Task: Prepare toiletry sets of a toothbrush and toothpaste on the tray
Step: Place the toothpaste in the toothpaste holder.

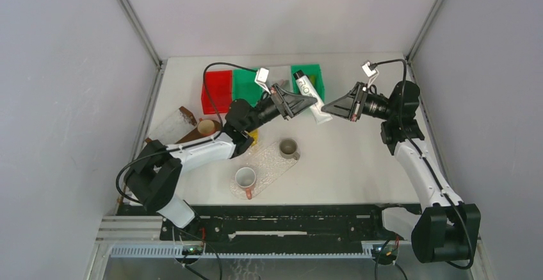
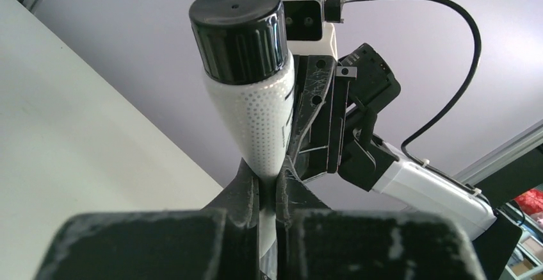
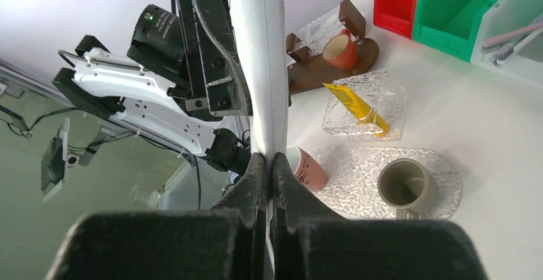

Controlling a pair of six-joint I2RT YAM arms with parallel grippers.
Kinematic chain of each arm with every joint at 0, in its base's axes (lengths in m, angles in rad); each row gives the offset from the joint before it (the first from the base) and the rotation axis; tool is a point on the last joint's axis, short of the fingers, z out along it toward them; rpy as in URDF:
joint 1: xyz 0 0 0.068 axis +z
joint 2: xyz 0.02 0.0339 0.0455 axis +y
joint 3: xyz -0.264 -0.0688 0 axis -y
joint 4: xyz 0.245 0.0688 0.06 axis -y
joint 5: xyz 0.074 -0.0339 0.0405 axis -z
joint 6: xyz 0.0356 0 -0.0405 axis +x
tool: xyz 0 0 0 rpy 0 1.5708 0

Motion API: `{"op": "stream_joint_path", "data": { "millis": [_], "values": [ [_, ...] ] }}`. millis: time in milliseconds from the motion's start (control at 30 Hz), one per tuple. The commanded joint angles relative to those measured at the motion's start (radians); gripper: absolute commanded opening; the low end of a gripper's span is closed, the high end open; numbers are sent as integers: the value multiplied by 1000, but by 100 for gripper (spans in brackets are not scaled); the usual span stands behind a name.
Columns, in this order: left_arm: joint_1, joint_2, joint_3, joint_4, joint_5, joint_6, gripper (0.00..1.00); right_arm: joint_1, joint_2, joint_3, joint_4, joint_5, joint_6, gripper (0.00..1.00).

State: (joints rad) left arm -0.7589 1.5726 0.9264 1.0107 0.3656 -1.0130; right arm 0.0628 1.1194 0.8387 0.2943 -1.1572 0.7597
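Note:
A white toothpaste tube [image 1: 306, 85] with a black cap [image 2: 237, 29] hangs in the air in front of the bins, and both grippers are on it. My left gripper [image 1: 310, 101] [image 2: 269, 187] is shut on the tube's body below the cap. My right gripper [image 1: 326, 109] [image 3: 267, 168] is shut on the tube's flat end [image 3: 261, 68]. A yellow toothpaste tube [image 3: 355, 104] lies on a small clear tray [image 3: 392, 100]. Two toothbrushes [image 3: 512, 41], pink and white, lie in a clear bin.
A long clear textured tray [image 1: 272, 164] carries a grey cup [image 1: 289, 148] and a pink-and-white cup [image 1: 245, 179]. A red bin [image 1: 216, 91] and green bins [image 1: 246, 86] stand at the back. A brown stand with an orange cup [image 1: 206, 127] is at the left.

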Motion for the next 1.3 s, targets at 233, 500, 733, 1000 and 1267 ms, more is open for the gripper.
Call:
{"op": "stream_joint_path", "data": {
  "millis": [233, 500, 733, 1000, 1267],
  "values": [
    [55, -175, -9, -404, 194, 237, 0, 60, -108, 31, -273, -81, -669, 69],
    [70, -217, 200, -1345, 317, 679, 0, 203, -256, 15, -779, 78, -1564, 76],
    [40, -131, 300, -1656, 478, 812, 0, 263, -269, -35, -973, 15, -1977, 78],
    [-69, 4, 387, -1800, 574, 899, 0, 384, -259, -61, -994, 69, -2074, 79],
    [-107, 112, 476, -1881, 622, 951, 0, 569, -228, -115, -923, 270, -2074, 79]
  ]
}}
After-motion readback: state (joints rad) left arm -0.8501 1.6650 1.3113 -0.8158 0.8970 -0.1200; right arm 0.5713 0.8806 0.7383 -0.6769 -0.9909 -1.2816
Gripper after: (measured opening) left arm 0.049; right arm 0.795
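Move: The left hand pinches the white toothpaste around its middle; the toothpaste holder, with the yellow tube in it, stands about 20 cm to this hand's left, 3 cm farther out and 30 cm below. About 30 cm below too are the grey mug, 5 cm left and 1 cm nearer, and the pink mug, 21 cm left and 12 cm nearer. The right hand still grips the tail end, with the toothpaste's middle about 3 cm ahead, 3 cm left and 2 cm above. The right hand opens wide and lets go of the toothpaste's tail end, then drops back towards the base and down, about 14 cm and 13 cm, edging left as it rolls hard over (some 85 degrees of turn in all), to bring its spread fingers around by the cap end. The left hand keeps its pinch and carries the toothpaste down and back, some 17 cm each way and a little left, its fingers tipping downward and swinging clockwise towards the base. ##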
